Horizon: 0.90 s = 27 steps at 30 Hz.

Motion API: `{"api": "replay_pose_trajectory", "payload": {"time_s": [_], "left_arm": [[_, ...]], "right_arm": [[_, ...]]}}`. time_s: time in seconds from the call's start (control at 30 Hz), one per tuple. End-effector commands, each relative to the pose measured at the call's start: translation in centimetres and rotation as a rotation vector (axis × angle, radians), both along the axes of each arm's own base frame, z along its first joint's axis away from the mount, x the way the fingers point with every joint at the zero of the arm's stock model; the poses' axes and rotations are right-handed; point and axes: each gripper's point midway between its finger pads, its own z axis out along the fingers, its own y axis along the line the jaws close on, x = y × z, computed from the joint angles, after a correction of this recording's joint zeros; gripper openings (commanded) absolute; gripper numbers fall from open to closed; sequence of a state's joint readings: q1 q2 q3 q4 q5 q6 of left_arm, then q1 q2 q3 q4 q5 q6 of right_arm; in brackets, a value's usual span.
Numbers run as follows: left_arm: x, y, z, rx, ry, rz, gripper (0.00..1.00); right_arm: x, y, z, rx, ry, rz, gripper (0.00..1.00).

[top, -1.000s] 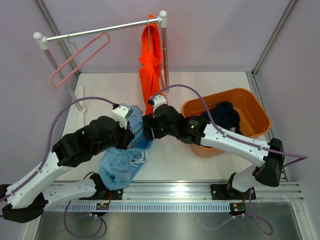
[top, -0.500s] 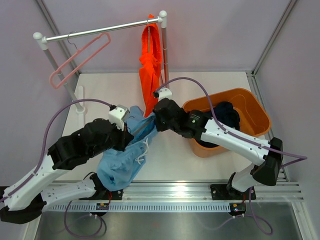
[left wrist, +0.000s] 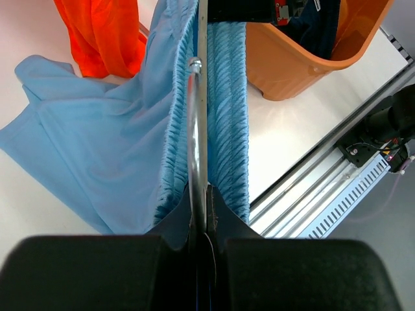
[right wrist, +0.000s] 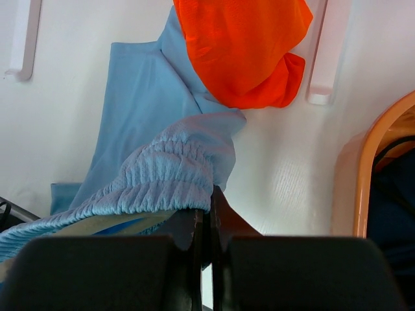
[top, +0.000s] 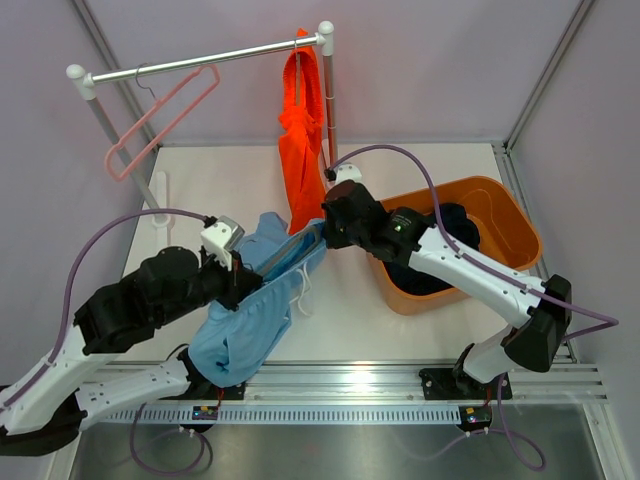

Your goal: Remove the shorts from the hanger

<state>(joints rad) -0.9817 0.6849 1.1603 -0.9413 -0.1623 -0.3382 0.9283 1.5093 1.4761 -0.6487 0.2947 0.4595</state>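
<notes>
The light blue shorts point(top: 245, 325) hang stretched between my two grippers. My left gripper point(top: 243, 272) is shut on the metal hanger point(left wrist: 193, 129), with the ribbed waistband point(left wrist: 227, 116) bunched on both sides of it. My right gripper point(top: 322, 232) is shut on the waistband's far end point(right wrist: 168, 175), close to the orange shorts point(top: 300, 130). Those hang from the rail beside its right post. The dark navy shorts point(top: 455, 228) lie in the orange basket point(top: 522, 225). In the wrist views the left gripper point(left wrist: 202, 191) and the right gripper point(right wrist: 209, 194) show jaws pressed together.
A clothes rail point(top: 200, 60) spans the back, carrying an empty pink hanger point(top: 165, 112) on the left. Its right post point(top: 328, 100) stands just behind my right gripper. The basket sits at the right of the white table point(top: 230, 180). An aluminium rail point(top: 350, 385) runs along the near edge.
My right gripper has shut on the waistband and moved up and right toward the post. The left arm has barely moved, with the light blue shorts stretched between them.
</notes>
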Motion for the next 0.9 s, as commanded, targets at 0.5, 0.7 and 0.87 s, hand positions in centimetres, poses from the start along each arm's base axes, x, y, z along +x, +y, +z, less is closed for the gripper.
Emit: {"api": "replay_pose_trajectory", "payload": {"time_s": [0.5,0.7,0.87], "left_arm": [[4.3,0.9,8.1,-0.348,-0.276,0.244,0.00],[6.7,1.2,11.6,-0.472,-0.384,0.376,0.00],[9.1,1.0,14.1,-0.503,-0.464,0.483,0.00]], "right_arm": [[-7.5,4.3,3.4,0.124,-0.025,0.189,0.00],[-11.8,6.6,6.6,0.163,-0.051,0.352,0.00],[-16.3,8.6,8.5,0.135,-0.084,0.514,0.00]]}}
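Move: Held by the right fingers, the far edge of the blue shorts' waistband lies some 14 cm ahead of the left hand, 13 cm to its right and 5 cm lower. From the right hand, the grey hanger's neck, gripped by the left hand, is about 14 cm back, 13 cm left and 5 cm higher. The orange shorts hang roughly 20 cm ahead of the right hand and 5 cm left; the basket's middle is 4 cm ahead, 25 cm right and 16 cm below. Hauling the pinched waistband back towards the robot about 14 cm and half as far left, the right hand dips slightly first, then climbs, turning counter-clockwise. Meanwhile the left hand keeps its grip on the grey hanger and lifts it, first straight up, then up and forward, some 8 cm up and 7 cm out in all, its fingers swinging up to nearly level. ##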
